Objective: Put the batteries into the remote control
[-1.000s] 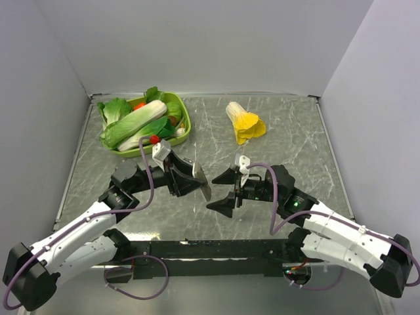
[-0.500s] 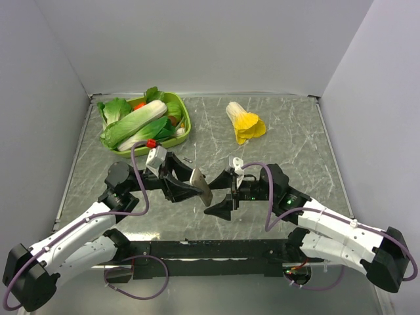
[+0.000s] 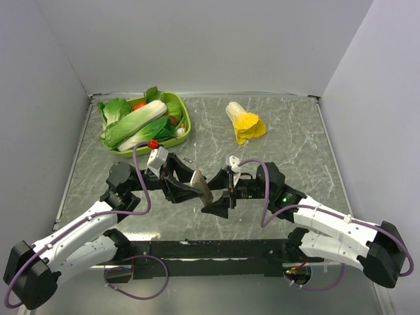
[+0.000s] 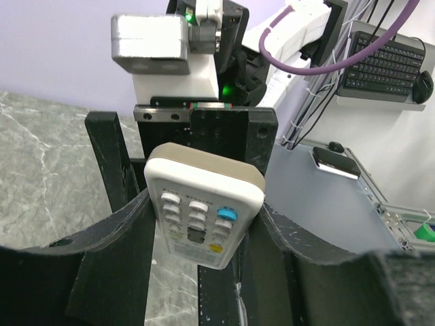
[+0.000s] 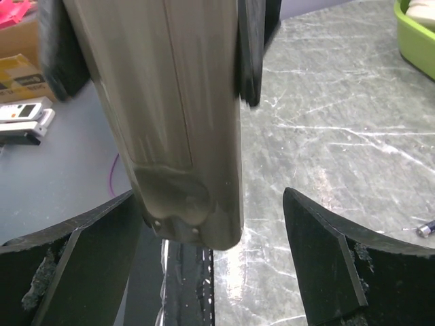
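My left gripper (image 3: 189, 186) is shut on the remote control (image 3: 199, 186) and holds it off the table in the middle. In the left wrist view the remote control (image 4: 202, 204) shows its white buttoned front between my left gripper's (image 4: 204, 234) dark fingers. My right gripper (image 3: 216, 194) is open, its fingers straddling the remote's free end. In the right wrist view the remote's grey-beige back (image 5: 170, 115) hangs between the fingers of my right gripper (image 5: 211, 265); the left finger is close to it, the right finger stands apart. One thin dark battery (image 3: 187, 159) lies on the table, also seen as a battery (image 5: 425, 229).
A green basket (image 3: 186, 123) of toy vegetables stands at the back left. A yellow-and-white toy cabbage (image 3: 245, 123) lies at the back centre. Grey walls close the table on three sides.
My right gripper has moved left until its fingers straddle the remote's end, and its jaws have narrowed a little. The left gripper turned the remote more upright and shifted slightly.
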Robot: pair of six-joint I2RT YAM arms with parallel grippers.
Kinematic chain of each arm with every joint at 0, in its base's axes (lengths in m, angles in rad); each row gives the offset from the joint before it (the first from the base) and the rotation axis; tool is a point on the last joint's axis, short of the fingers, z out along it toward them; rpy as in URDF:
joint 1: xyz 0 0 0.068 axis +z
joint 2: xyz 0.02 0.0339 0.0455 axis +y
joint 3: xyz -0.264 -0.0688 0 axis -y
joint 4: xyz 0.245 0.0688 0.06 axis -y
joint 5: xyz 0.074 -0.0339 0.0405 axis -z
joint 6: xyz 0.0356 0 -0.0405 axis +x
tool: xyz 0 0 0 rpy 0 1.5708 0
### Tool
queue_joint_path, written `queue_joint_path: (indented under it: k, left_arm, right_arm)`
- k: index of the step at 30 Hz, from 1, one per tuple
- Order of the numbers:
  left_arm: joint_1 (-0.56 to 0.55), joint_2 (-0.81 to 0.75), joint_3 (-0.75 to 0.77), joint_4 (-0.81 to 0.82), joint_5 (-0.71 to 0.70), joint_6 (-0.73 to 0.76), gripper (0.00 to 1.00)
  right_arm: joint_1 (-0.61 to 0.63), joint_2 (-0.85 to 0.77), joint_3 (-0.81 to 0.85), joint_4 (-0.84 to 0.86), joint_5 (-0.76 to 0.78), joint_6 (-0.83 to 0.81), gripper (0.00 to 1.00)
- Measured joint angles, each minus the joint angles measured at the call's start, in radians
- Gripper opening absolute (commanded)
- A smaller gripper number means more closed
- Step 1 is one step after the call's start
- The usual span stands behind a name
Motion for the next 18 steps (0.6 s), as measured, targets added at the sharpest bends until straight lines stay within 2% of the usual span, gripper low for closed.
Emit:
queue_joint_path:
  k: [5, 6, 8, 9, 11, 12, 13, 14, 15, 18]
  left_arm:
    - [0.000, 0.001, -0.003, 0.002, 0.005, 0.000, 0.03]
    - [0.000, 0.002, -0.003, 0.003, 0.005, 0.000, 0.03]
    - [0.000, 0.002, -0.003, 0.002, 0.002, 0.004, 0.04]
    - [0.001, 0.002, -0.003, 0.002, 0.002, 0.004, 0.05]
    - [0.002, 0.002, -0.003, -0.001, 0.000, 0.002, 0.09]
    - [0.002, -0.001, -0.003, -0.002, 0.001, 0.000, 0.12]
    - [0.002, -0.003, -0.003, -0.005, -0.002, 0.000, 0.28]
    - [0.002, -0.006, -0.003, -0.008, -0.005, 0.002, 0.38]
    - [0.002, -0.010, -0.003, -0.014, -0.010, 0.004, 0.44]
    - [0.000, -0.021, -0.003, -0.040, -0.036, 0.004, 0.63]
  right_arm:
    - [0.004, 0.009, 0.002, 0.013, -0.001, 0.004, 0.77]
    - [0.005, 0.011, 0.004, 0.013, -0.003, 0.005, 0.69]
    - [0.009, 0.018, 0.007, 0.014, -0.009, 0.005, 0.60]
    - [0.011, 0.020, 0.008, 0.018, -0.016, 0.007, 0.48]
    - [0.017, 0.023, 0.010, 0.021, -0.025, 0.005, 0.37]
    - [0.018, 0.023, 0.011, 0.021, -0.028, 0.005, 0.26]
    - [0.018, 0.023, 0.011, 0.021, -0.030, 0.000, 0.22]
    - [0.019, 0.023, 0.011, 0.021, -0.029, 0.004, 0.18]
    - [0.019, 0.023, 0.011, 0.022, -0.026, 0.003, 0.12]
    - [0.021, 0.022, 0.012, 0.019, -0.013, 0.004, 0.06]
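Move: The remote control stands roughly upright between the hands, its lower end between the right hand's open fingers; its middle is about 4 cm above and 2 cm left of the right hand. A loose battery lies on the table some 22 cm ahead of the right hand, 8 cm left and 20 cm below. The left hand already grips the remote, whose middle is about 1 cm right of that hand and 3 cm lower. Right fingers close onto the remote's lower end, drifting about 1 cm left and back; left hand keeps hold. ##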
